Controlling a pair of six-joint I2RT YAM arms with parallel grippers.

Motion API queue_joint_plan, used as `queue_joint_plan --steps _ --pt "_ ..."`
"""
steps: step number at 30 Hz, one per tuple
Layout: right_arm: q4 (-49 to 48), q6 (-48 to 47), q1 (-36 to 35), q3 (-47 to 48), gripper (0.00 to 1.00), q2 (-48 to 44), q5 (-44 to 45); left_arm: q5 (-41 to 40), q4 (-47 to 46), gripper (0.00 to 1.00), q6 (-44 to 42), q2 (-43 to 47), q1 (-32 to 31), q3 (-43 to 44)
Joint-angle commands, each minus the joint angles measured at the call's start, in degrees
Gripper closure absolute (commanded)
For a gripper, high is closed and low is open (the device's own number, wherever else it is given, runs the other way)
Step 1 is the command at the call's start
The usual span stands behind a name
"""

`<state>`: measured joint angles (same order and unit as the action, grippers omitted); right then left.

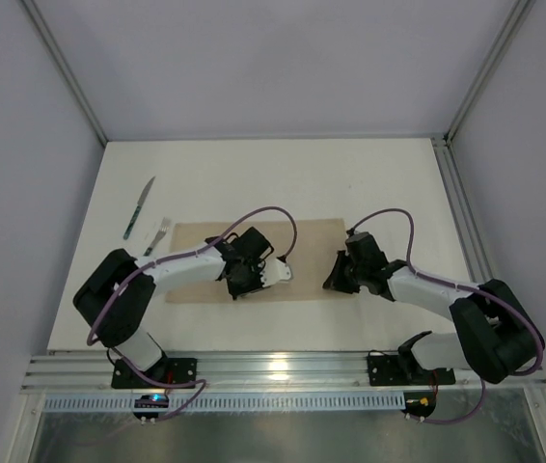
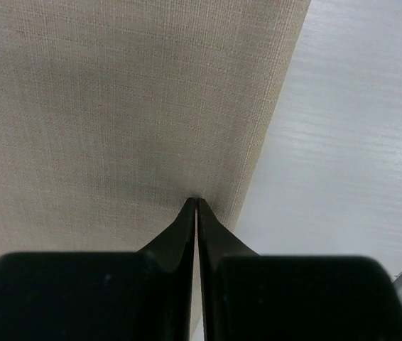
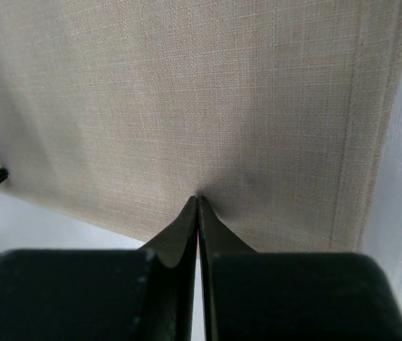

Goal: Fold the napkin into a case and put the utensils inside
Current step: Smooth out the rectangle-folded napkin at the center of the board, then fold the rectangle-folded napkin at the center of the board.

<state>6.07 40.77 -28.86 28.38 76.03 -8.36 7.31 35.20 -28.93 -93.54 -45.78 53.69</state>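
Note:
The napkin (image 1: 302,246) lies flat on the white table as a wide beige rectangle. It fills most of the left wrist view (image 2: 116,106) and the right wrist view (image 3: 187,92). My left gripper (image 1: 236,290) (image 2: 197,201) is shut, its tips touching the flat cloth near the napkin's near edge. My right gripper (image 1: 332,283) (image 3: 199,199) is shut the same way near the napkin's near right corner, beside the hem. The knife (image 1: 139,208) and the fork (image 1: 156,236), both with teal handles, lie on the table just off the napkin's far left corner.
An aluminium rail (image 1: 273,371) carries both arm bases along the near edge. A metal frame rail (image 1: 461,212) runs along the table's right side. Grey walls enclose the left, the back and the right.

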Motion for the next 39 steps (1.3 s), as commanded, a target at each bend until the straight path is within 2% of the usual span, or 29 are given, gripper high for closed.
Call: queue_joint_plan --steps 1,9,15,17,26,29,30,31,33,34,36,37,39 --pt "-0.27 1.06 1.61 -3.68 0.96 -2.01 2.73 -2.74 4.09 0.98 -0.87 1.68 0.34 -4.11" --pt "2.46 -0.17 6.00 -7.28 0.96 -7.82 3.61 -4.06 7.07 0.98 -2.97 9.32 8.06 -10.97" --pt "3.69 -1.57 7.94 -7.99 0.96 -10.02 3.44 -5.29 8.22 0.99 -7.45 11.97 20.01 -14.75" --pt "4.57 -2.36 8.82 -7.99 0.96 -10.64 3.53 -5.03 9.09 0.98 -9.12 12.94 24.31 -15.02" --pt "6.41 -4.39 9.88 -6.85 0.96 -11.43 3.09 -1.26 11.99 0.92 -11.68 18.12 33.29 -13.27" --pt "11.32 -7.10 9.88 -3.17 0.95 -12.83 4.31 1.29 12.96 0.91 -11.42 18.83 37.42 -11.51" --pt "14.73 -7.81 9.79 -0.46 0.93 -13.45 5.62 3.30 13.83 0.90 -11.07 19.09 39.52 -10.90" --pt "16.59 -9.12 9.79 0.87 0.83 -14.23 6.42 4.54 14.28 0.88 -10.11 19.35 40.58 -9.50" --pt "21.07 -10.10 9.79 4.48 0.70 -16.69 8.09 7.35 15.24 0.84 -8.78 19.97 42.78 -8.00" --pt "22.14 -10.36 9.79 5.27 0.58 -17.57 8.10 7.89 15.51 0.82 -7.39 20.06 44.71 -6.94" --pt "23.37 -10.28 9.79 5.72 0.51 -19.51 8.10 8.77 15.60 0.78 -6.06 19.97 45.95 -6.15" --pt "23.64 -10.02 9.79 5.55 0.45 -19.78 7.66 8.77 15.51 0.77 -5.44 19.80 48.48 -5.97" --pt "23.21 -8.87 9.79 3.71 0.41 -19.52 6.08 8.16 14.73 0.76 -4.39 19.18 50.17 -6.23"
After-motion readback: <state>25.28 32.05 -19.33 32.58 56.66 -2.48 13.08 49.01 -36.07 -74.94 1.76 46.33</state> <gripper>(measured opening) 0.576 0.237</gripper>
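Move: The folded napkin lies flat under both hands, whose closed fingertips are already on its near part. Its middle is about 10 cm ahead and 7 cm right of the left hand, 8 cm ahead and 19 cm left of the right one. Its near left corner lies 19 cm left and 2 cm back of the left hand; the fork is some 18 cm ahead and 24 cm left of that hand. The near right corner is roughly 7 cm right and 3 cm back of the right hand. The napkin's near part is smoothed outward both ways: the left hand, fingers still shut, slides level about 18 cm left over the cloth to its near left corner, turning counter-clockwise, then rises nearly 4 cm, opening a little. The right hand strokes some 5 cm right more slowly, then lifts off about 6 cm beside the right edge, its fingers opening past half. ##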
